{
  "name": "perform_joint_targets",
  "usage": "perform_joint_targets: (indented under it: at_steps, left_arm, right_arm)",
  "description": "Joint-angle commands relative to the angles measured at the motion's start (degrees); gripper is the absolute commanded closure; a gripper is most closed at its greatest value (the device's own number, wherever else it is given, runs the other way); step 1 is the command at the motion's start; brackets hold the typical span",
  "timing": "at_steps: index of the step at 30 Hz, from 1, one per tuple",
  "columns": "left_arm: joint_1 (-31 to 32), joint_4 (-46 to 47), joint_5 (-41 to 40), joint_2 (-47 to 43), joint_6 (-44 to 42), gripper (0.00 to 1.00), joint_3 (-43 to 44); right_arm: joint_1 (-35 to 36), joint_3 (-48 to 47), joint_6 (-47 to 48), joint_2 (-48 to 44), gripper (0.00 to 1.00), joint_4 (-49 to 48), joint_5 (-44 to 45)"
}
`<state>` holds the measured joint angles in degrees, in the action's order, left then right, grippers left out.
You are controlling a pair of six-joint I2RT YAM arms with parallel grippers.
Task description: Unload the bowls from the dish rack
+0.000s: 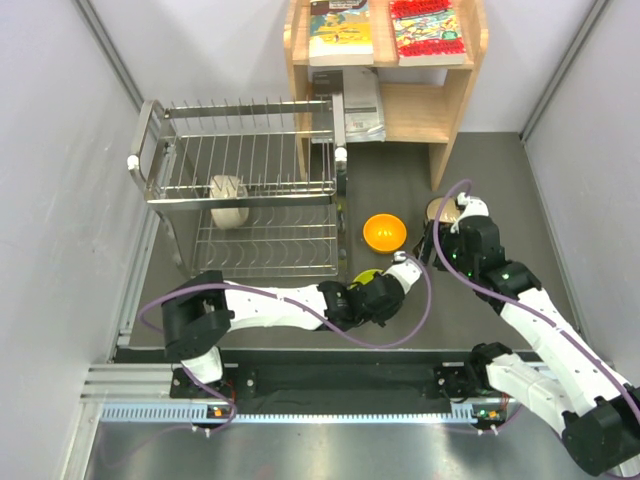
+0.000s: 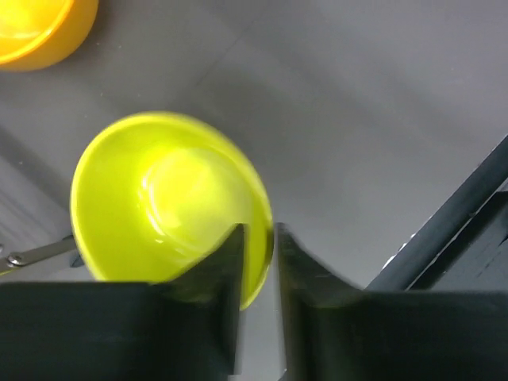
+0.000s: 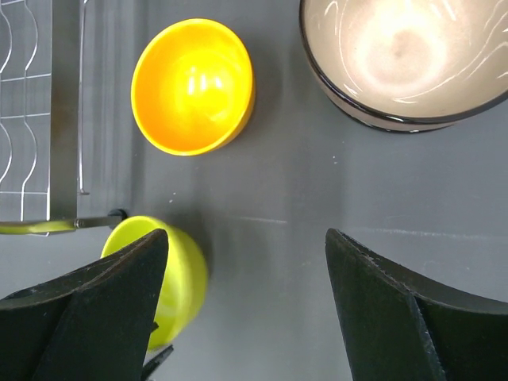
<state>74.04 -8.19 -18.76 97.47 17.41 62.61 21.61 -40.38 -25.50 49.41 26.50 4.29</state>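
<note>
The steel wire dish rack (image 1: pixel 250 180) stands at the back left with a cream-white bowl (image 1: pixel 228 200) on edge in it. On the dark mat lie an orange bowl (image 1: pixel 385 231) (image 3: pixel 192 86), a pinkish-brown bowl (image 1: pixel 441 209) with pale inside (image 3: pixel 401 55), and a yellow-green bowl (image 1: pixel 366 276) (image 2: pixel 159 206) (image 3: pixel 178 278), blurred. My left gripper (image 1: pixel 395 272) (image 2: pixel 258 238) is slightly open astride the yellow-green bowl's rim, a sliver of gap showing at the outer finger. My right gripper (image 1: pixel 430 245) (image 3: pixel 246 246) hovers wide open over bare mat, holding nothing.
A wooden bookshelf (image 1: pixel 450 110) with books stands at the back right. The rack's lower wire tier (image 3: pixel 48 119) lies just left of the yellow-green and orange bowls. Grey walls close in both sides, and a metal rail (image 1: pixel 300 410) runs along the near edge.
</note>
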Motion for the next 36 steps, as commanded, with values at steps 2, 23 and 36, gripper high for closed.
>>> perform_joint_targets:
  at_steps: [2, 23, 36]
  left_arm:
    - [0.66, 3.00, -0.48, 0.44, 0.78, 0.61, 2.78]
    - [1.55, 5.99, -16.37, -21.96, 1.14, 0.25, -6.88]
    - [1.63, 5.02, -25.09, -28.21, 6.14, 0.25, -13.83]
  right_arm:
    - [-0.60, -0.14, 1.15, -1.07, 0.20, 0.13, 1.51]
    - [3.00, 1.88, 0.19, 8.07, 0.23, -0.39, -2.28]
    - [12.93, 0.39, -3.86, 17.38, 0.27, -2.68, 0.63]
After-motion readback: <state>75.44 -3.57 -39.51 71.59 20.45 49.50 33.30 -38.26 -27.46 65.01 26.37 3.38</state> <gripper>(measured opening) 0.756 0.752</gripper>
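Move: My left hand already has the green bowl's right-hand, near rim between its fingers; the bowl's middle sits about 4 cm ahead, 2 cm to its left and 3 cm below. Counted from that bowl, the yellow-orange bowl stands some 12 cm farther out and 2 cm to the right, the rack's near right foot about 8 cm to the left and level with it. From my right hand the green bowl is roughly 5 cm back, 11 cm left and 10 cm below. I open my left fingers wide and let go of the green bowl's rim, then lift that hand about 13 cm and swing it some 8 cm left towards the rack, sinking a little at the end. As it clears, my open right hand goes down and then left and back, tipping down about 15 degrees, to the right side of the green bowl. ##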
